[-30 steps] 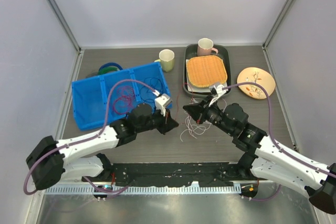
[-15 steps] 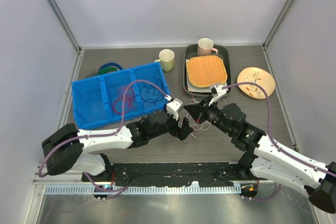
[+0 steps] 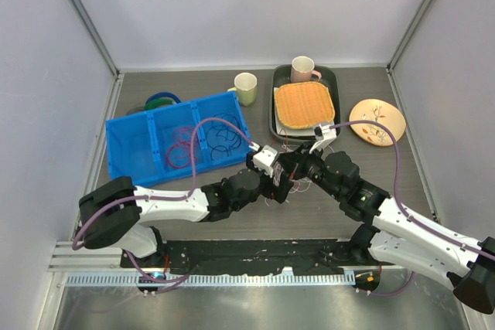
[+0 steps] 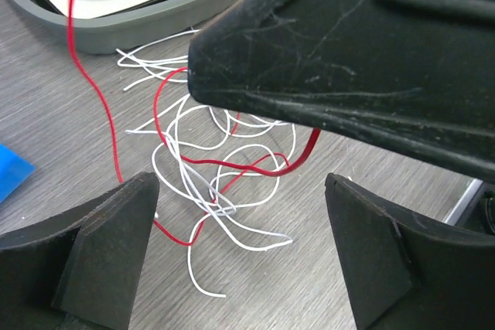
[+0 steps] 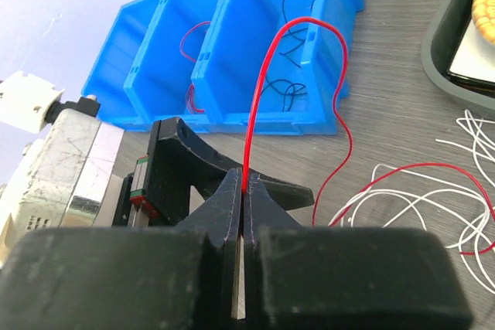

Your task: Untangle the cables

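Observation:
A tangle of white cable (image 4: pixel 203 191) and red cable (image 4: pixel 232 166) lies on the table in front of the tray. My left gripper (image 4: pixel 240 191) is open, low over the tangle, with nothing between its fingers (image 4: pixel 116 237). My right gripper (image 5: pixel 246 189) is shut on a red cable (image 5: pixel 263 75), which arches up and drops back to the table. In the top view the left gripper (image 3: pixel 279 183) and the right gripper (image 3: pixel 285 166) are nearly touching, and they hide most of the tangle. Red cables (image 3: pixel 181 151) and dark blue cables (image 3: pixel 223 135) lie in the blue bin (image 3: pixel 128 130).
A dark tray (image 3: pixel 276 110) with an orange woven mat (image 3: pixel 305 104) and a pink mug (image 3: pixel 302 69) stands just behind the tangle. A cream cup (image 3: pixel 246 87), a flowered plate (image 3: pixel 377 121) and a green-and-blue coiled band (image 3: pixel 161 100) are at the back.
My left gripper has moved right, from beside the blue bin to over the tangle, next to the right gripper. The right gripper has kept hold of the red cable and barely moved.

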Controlling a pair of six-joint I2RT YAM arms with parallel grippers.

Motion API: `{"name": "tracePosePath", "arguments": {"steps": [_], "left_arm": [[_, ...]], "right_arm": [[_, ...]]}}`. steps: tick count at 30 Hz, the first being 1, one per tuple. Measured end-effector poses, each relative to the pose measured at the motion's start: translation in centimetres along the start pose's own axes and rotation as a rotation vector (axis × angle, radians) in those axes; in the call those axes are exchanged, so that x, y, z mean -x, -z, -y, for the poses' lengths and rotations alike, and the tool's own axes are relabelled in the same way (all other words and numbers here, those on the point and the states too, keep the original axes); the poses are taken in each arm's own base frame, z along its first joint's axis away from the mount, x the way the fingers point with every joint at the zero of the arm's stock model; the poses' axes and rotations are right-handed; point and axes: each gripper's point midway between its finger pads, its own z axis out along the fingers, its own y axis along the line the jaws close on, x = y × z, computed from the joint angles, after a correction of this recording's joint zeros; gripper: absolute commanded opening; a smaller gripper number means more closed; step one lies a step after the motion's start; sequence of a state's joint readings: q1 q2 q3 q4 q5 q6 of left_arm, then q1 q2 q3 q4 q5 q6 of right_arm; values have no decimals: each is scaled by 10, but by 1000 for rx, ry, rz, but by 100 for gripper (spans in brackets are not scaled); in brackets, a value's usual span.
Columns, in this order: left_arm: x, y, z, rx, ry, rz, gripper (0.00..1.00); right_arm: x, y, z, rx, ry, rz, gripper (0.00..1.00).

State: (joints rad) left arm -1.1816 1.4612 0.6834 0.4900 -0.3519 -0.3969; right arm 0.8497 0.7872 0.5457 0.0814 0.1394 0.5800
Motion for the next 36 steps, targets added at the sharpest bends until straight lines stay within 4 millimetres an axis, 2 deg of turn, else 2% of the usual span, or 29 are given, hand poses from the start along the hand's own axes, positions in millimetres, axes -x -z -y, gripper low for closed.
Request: {"name": "tracePosePath", "arguments": {"steps": [2,3,5,11,16,19,22,23,24,25,27,31,32,33,36], "left_arm": [[1,-2,-3,21,-6,6,86],[1,-2,-4,30,-7,9,78],[4,-2,-7,52,-3,24,69],[14,-2,-16,105,10,75,69],[23,-2,-14,87,30,135,68],[30,-2,-10,60,42,180,58],[37,-3,-6,39,43,212,30],[38,-4,-5,35,40,218,5],[39,-5,-4,31,39,223,0],[40,-5,-4,31,38,226,0],[40,-5,-5,37,28,229,0],[43,1,-12,68,33,241,0],[44,5,-16,86,36,240,0],[46,10,-21,106,41,243,0],[59,25,-33,163,87,264,0]], "right_arm": [[1,0,4,-17,-4,7,1],[2,-1,5,-23,-7,10,1],[3,-1,5,-29,-14,15,1],[2,-1,0,-13,-52,10,1],[5,-1,-7,7,-117,20,1],[6,-1,-11,18,-171,19,1],[6,-1,-13,17,-217,19,1],[5,0,-14,18,-234,15,1],[5,0,-14,17,-243,13,1],[4,0,-14,15,-253,10,1],[3,0,-12,2,-268,8,7],[2,1,0,-70,-258,9,33],[2,3,6,-99,-244,8,37],[2,4,11,-126,-225,9,46],[6,12,26,-203,-164,21,58]]}}
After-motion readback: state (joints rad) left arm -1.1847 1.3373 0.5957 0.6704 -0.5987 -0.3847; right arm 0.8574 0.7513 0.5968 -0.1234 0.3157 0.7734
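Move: The red cable is pinched in the right fingertips, and the stretch the open left hand goes for hangs about 4 cm below them, roughly 2 cm ahead of the left hand, about 4 cm above it and level sideways. The loose white cable lies on the table about 3 cm ahead of the left hand, 4 cm to its right and 12 cm down; the grey tray is some 20 cm ahead and 7 cm right, the blue box about 10 cm ahead and 28 cm left. The left hand rises about 3.5 cm and eases 2 cm forward to the red cable just under the right fingertips, closing fully to pinch it while the right hand keeps its hold and rolls some 10 degrees. With the left grip shut, the right fingers open about halfway and draw roughly 3.5 cm to the right and slightly down, as the left hand pulls away about 4 cm left and a little up, turning counter-clockwise. ##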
